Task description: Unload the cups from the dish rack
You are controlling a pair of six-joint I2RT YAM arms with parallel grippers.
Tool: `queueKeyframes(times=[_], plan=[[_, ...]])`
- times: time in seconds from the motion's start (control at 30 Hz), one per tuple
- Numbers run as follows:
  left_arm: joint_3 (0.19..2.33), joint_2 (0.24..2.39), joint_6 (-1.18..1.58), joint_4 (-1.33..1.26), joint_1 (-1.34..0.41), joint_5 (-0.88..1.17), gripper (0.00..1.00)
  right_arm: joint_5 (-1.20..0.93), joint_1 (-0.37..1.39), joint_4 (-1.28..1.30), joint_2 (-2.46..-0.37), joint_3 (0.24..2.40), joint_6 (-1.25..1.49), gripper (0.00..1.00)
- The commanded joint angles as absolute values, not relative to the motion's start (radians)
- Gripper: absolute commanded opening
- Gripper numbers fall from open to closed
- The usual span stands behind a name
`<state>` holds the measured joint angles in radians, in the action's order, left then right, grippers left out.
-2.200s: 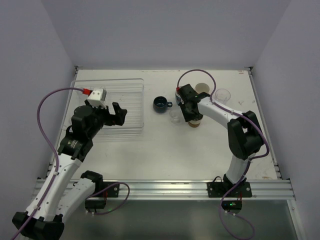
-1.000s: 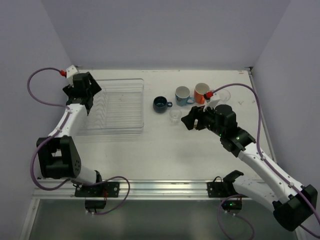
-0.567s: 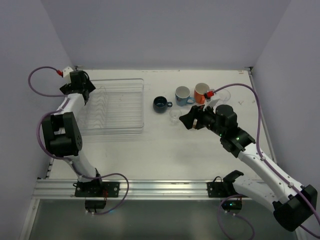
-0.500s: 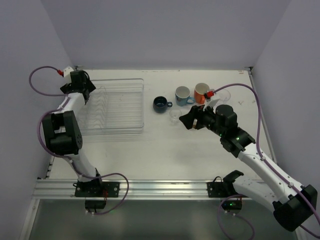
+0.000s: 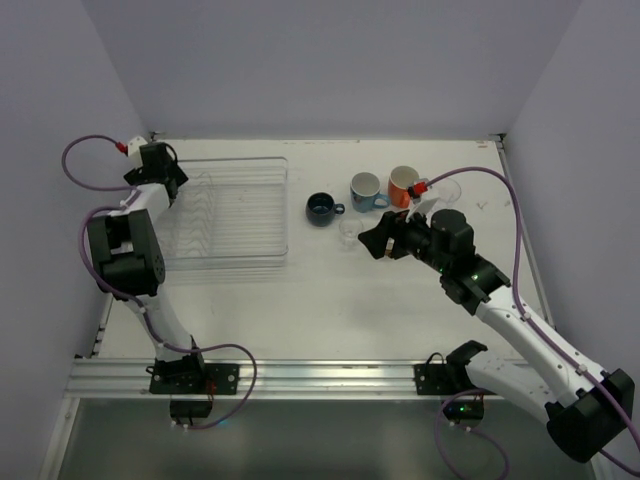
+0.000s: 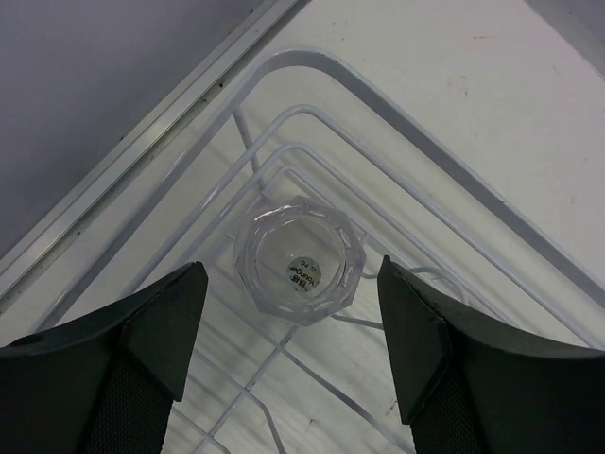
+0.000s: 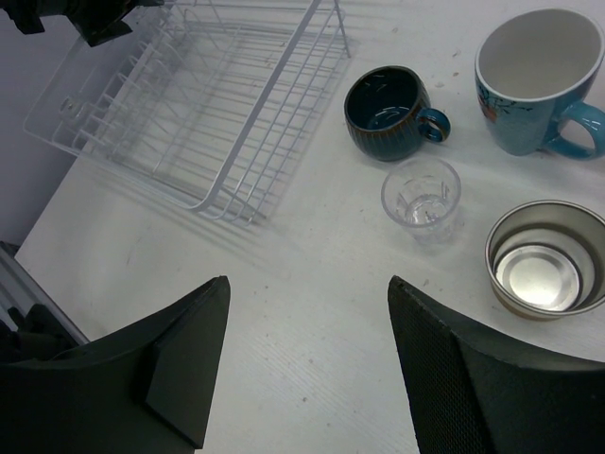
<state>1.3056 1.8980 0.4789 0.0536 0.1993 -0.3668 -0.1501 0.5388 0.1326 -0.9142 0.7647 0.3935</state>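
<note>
A small clear cup [image 6: 298, 260] stands in the far-left corner of the dish rack [image 6: 406, 132], a tray of white wire [image 5: 235, 215]. My left gripper [image 6: 288, 276] hangs over it, open, a finger on each side and neither touching. On the table right of the rack stand the dark-blue mug [image 5: 321, 208], light-blue mug [image 5: 366, 190], orange mug [image 5: 403, 185] and a clear cup [image 5: 349, 231]. My right gripper [image 7: 307, 284] is open and empty over bare table, near that clear cup [image 7: 421, 194] and a tan cup with a metal inside [image 7: 544, 260].
Another clear cup [image 5: 447, 190] stands far right beside the orange mug. The left arm [image 5: 125, 250] is folded along the table's left edge beside the rack. A raised rail [image 6: 132, 156] runs close behind the rack's corner.
The left arm swung from the rack's near side into its far-left corner. The right arm drew back from the cups. In the last half second neither arm visibly moved.
</note>
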Motion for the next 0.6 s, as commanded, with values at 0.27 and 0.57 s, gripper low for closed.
queueKeyframes(times=[0.27, 0.57], plan=[[1.351, 1.916, 0.434, -0.057, 0.212, -0.360, 0.53, -0.160, 0.548, 0.084, -0.907, 0.762, 0.396, 0.70], [1.275, 1.780, 0.429, -0.060, 0.210, -0.334, 0.31, -0.169, 0.548, 0.063, -0.902, 0.756, 0.403, 0.70]])
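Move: The clear cup I'm after sits in the far left corner of the dish rack, nearly between my left fingertips: its middle is about 2 cm ahead, 1 cm left and 3 cm below. The rack's corner is some 8 cm ahead and 4 cm left of that hand, 2 cm lower; the rack's middle lies about 8 cm back, 12 cm right and 6 cm down. From my right hand the clear cup is roughly 58 cm left, 24 cm ahead and 17 cm below. I shut my left fingers from nearly wide open until they stop against the sides of the clear cup, pinching it between the pads. While they close I ease the hand barely 1 cm forward towards the cup, then keep the grip as the hand starts up by about half a centimetre. ##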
